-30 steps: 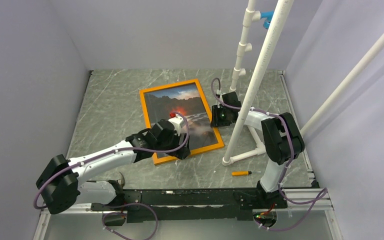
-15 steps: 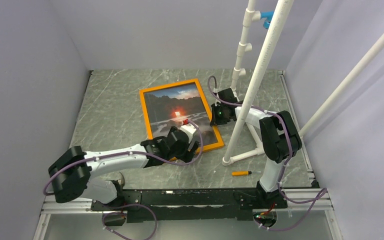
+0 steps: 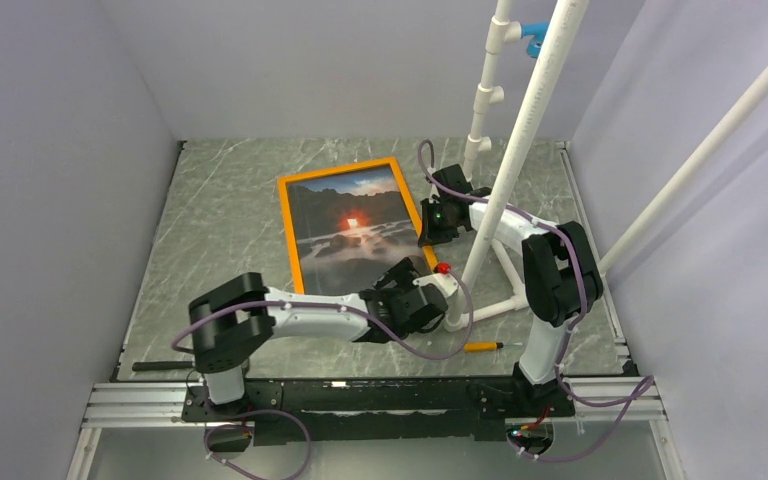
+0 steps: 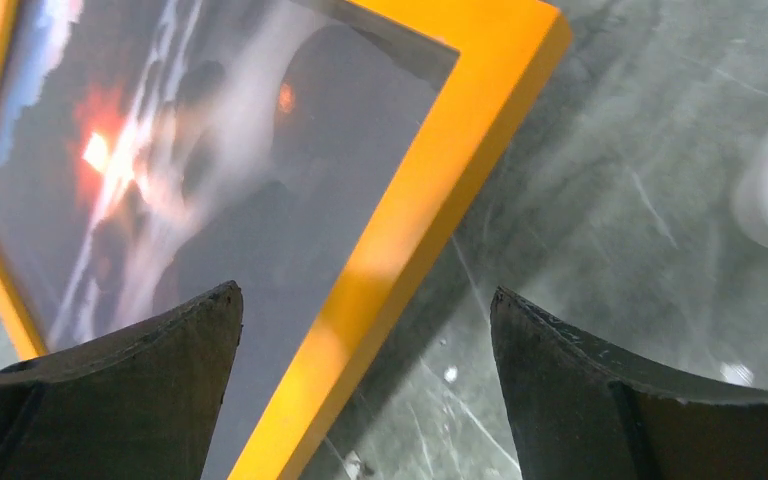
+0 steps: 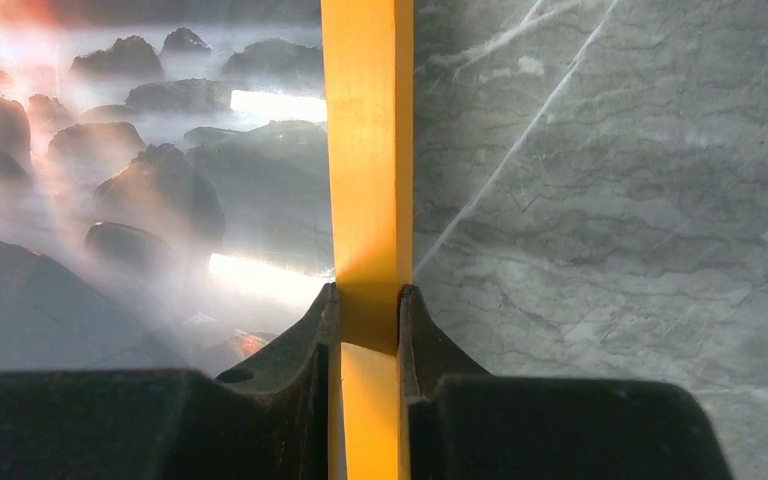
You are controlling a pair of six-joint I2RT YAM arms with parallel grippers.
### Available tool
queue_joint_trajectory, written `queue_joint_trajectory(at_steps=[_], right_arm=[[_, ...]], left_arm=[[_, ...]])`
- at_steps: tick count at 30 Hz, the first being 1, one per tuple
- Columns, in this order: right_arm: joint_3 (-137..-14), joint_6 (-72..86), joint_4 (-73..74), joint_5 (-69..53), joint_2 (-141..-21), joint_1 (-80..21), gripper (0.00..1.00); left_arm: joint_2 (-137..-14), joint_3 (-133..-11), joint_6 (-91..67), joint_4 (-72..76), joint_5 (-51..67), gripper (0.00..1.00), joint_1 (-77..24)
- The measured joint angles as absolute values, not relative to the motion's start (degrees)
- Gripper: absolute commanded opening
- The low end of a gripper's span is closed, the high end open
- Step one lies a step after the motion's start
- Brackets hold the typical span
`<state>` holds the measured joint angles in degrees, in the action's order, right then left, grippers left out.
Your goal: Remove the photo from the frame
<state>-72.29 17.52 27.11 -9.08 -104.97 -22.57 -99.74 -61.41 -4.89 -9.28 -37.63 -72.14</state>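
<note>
The frame [image 3: 287, 222], thin and bright orange, lies flat on the grey marbled table with the photo [image 3: 352, 222] inside it, a dark landscape with a glowing red sun. My right gripper [image 3: 429, 232] is at the frame's right side. In the right wrist view it [image 5: 367, 298] is shut on the orange bar [image 5: 365, 150], with the photo [image 5: 140, 180] to its left. My left gripper [image 3: 426, 286] hovers at the frame's near right corner. Seen from the left wrist it [image 4: 363, 300] is open, its fingers standing either side of the orange edge [image 4: 430, 200] without touching it, the photo [image 4: 160, 180] beyond.
A white pipe stand [image 3: 520, 150] rises just right of the frame, and its foot [image 3: 490, 310] lies on the table beside my left gripper. A small orange-handled screwdriver [image 3: 480, 346] lies near the front edge. A thin black tool [image 3: 150, 366] rests at the front left.
My left arm swung right and nearer, from above the photo to the frame's near right corner, and its jaws widened. My right gripper closed onto the frame's right bar.
</note>
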Motion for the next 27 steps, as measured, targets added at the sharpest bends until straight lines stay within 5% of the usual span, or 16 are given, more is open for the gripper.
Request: queue_joint_trajectory(at_steps=[13, 27], right_arm=[[-72.38, 18.68, 27.66, -9.52, -104.97, -22.61, 0.0], [-72.38, 19.92, 26.3, -10.55, -104.95, -22.61, 0.0]], left_arm=[[-112.38, -67.16, 4.99, -6.83, -55.18, 0.78, -73.97], [-114.28, -63.88, 11.35, -0.21, -58.65, 0.43, -73.73]])
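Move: My left hand, wide open, has the frame's near rail about 4 cm ahead, 1 cm to the left and 3 cm below. The frame's near right corner is some 5 cm ahead and 6 cm right of this hand; the foot of the white post is roughly 13 cm right and 6 cm back. From my right hand, still gripping the raised right rail, that near-rail spot lies 11 cm back and 7 cm left, and the corner 10 cm back and 1 cm left. I slide my open left hand about 3.5 cm forward onto the near rail beside the corner, sinking nearly 3 cm and easing slightly left, quick at first and then slow. Meanwhile I turn the wrist some 25 degrees so the fingers point straighter forward and flatter, one above the rail and one beneath, and I close them to about half. My right hand keeps its pinch on the right rail, almost still. ##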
